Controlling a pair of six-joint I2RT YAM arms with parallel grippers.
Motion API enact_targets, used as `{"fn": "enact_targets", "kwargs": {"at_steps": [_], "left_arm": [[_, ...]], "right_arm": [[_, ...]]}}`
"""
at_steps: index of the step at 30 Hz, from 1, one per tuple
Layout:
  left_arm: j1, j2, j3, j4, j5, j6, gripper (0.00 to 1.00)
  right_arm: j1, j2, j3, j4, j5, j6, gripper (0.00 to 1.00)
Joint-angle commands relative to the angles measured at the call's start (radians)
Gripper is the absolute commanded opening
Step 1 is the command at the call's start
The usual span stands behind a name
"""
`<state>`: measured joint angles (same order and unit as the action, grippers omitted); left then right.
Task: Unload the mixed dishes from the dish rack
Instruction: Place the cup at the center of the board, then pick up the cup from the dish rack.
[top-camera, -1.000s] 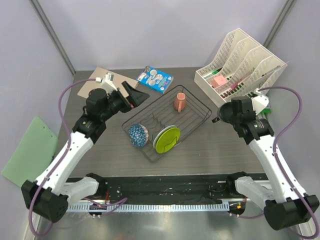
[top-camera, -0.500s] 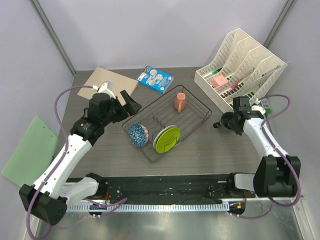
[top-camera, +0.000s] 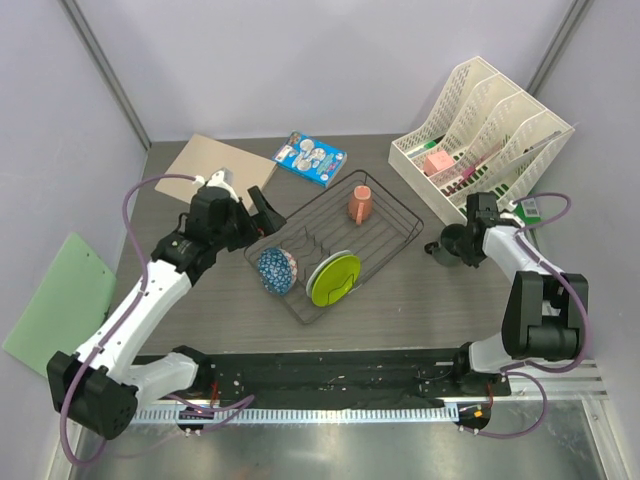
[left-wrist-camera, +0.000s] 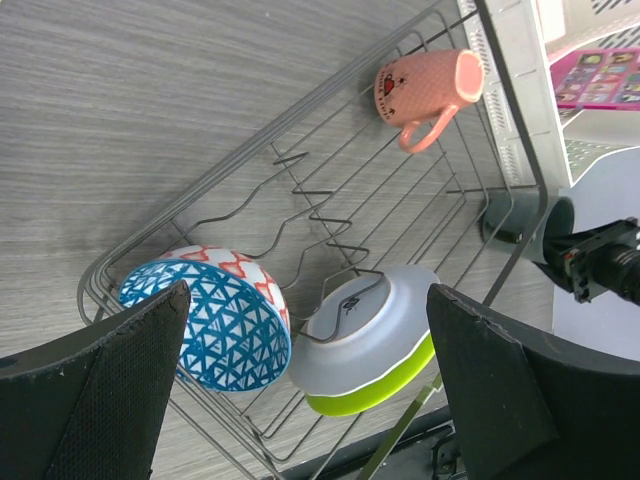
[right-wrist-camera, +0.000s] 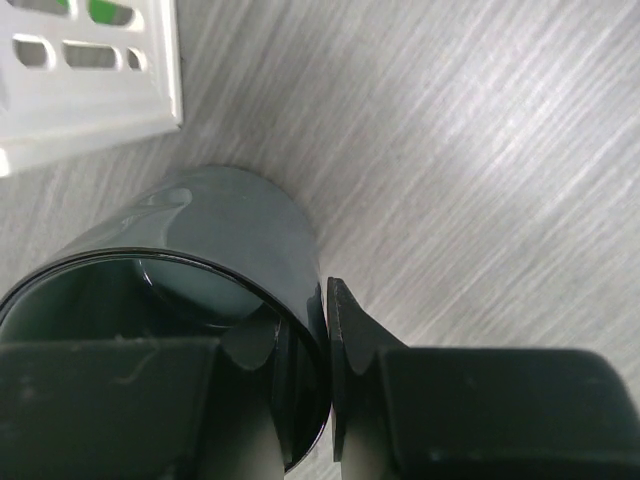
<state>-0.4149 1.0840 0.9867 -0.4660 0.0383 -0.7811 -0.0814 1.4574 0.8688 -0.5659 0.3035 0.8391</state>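
The dish rack (top-camera: 402, 214) sits mid-table. In it are a blue patterned bowl (top-camera: 276, 270) on its side, a lime-green plate (top-camera: 335, 278) with a white plate (left-wrist-camera: 375, 335) leaning against it, and a salmon-pink cup (top-camera: 360, 205) standing upside down at the far end. My left gripper (top-camera: 268, 208) hovers open over the rack's left edge. In the left wrist view the bowl (left-wrist-camera: 215, 320) and plates lie between its fingers, well below the gripper (left-wrist-camera: 308, 300). Right of the rack, my right gripper (top-camera: 458, 245) is shut on the rim of the grey mug (right-wrist-camera: 220, 225), one finger inside and one finger (right-wrist-camera: 350, 340) outside. The mug is down at the table.
A white slotted file organiser (top-camera: 480, 130) stands just behind the mug at the back right. A blue snack packet (top-camera: 310, 158) and a brown board (top-camera: 215, 165) lie behind the rack. A green clipboard (top-camera: 60, 300) hangs off the table's left side.
The right arm has dropped low, bringing the grey mug down to the table beside the organiser. The left gripper has slid nearer the rack's left edge, still open.
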Motion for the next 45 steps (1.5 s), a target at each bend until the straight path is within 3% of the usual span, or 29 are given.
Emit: {"fn": "enact_targets", "kwargs": {"at_steps": [1,2,8,16,23,25,28,31,36,40,45], "left_arm": [[-0.004,0.013,0.007,0.009,0.020,0.016,1.00],[-0.004,0.014,0.007,0.009,0.020,0.017,1.00],[-0.004,0.034,0.006,0.024,0.035,0.017,1.00],[-0.004,0.060,0.009,0.026,0.046,0.013,1.00],[-0.004,0.091,0.029,0.026,0.043,0.026,1.00],[-0.016,0.106,0.041,0.029,0.044,0.045,1.00],[-0.070,0.149,0.072,0.052,0.003,0.077,1.00],[-0.136,0.244,0.176,0.047,-0.075,0.141,1.00],[-0.203,0.560,0.583,-0.078,-0.094,0.246,1.00],[-0.243,0.764,0.834,-0.148,-0.104,0.232,1.00],[-0.294,0.991,1.084,-0.223,-0.196,0.189,0.97]], "right_arm": [[-0.008,0.021,0.006,0.075,-0.026,-0.011,0.17],[-0.008,0.005,-0.002,0.084,-0.030,-0.015,0.25],[-0.008,-0.090,-0.014,0.074,-0.056,-0.032,0.45],[-0.006,-0.251,0.041,0.018,-0.112,-0.025,0.52],[0.012,-0.417,0.127,0.024,-0.268,0.023,0.58],[0.012,-0.472,0.095,0.085,-0.344,0.031,0.58],[0.029,-0.561,-0.002,0.352,-0.515,0.070,0.58],[0.075,-0.569,-0.071,0.492,-0.593,0.071,0.58],[0.189,-0.617,-0.166,0.561,-0.574,0.029,0.58],[0.213,-0.680,-0.211,0.620,-0.543,0.003,0.58],[0.213,-0.742,-0.197,0.574,-0.492,-0.072,0.58]]}}
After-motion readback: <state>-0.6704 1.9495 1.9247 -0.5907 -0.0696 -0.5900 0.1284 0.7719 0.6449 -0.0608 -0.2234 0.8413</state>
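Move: The right hand pinches the grey cup by its wall; the cup's middle is about 4 cm to that hand's left, 1 cm ahead and 2 cm lower, with the white crate some 22 cm ahead and 2 cm right. From the open left hand, the pink cup is roughly 12 cm ahead, 20 cm right and 17 cm below; the patterned bowl is 5 cm back, level sideways, equally low. The right hand eases about 1 cm forward as its fingers open and let go of the grey cup's wall, then rises some 20 cm clear of the cup and swings about 16 cm left towards the wire rack, its fingers tipping up from pointing down by some 50 degrees and the wrist turning counter-clockwise. The left hand, still wide open, first sinks slowly about 3 cm, then sweeps quickly right and forward and back up a little, over the wire rack towards the pink cup, turning clockwise without touching it. ##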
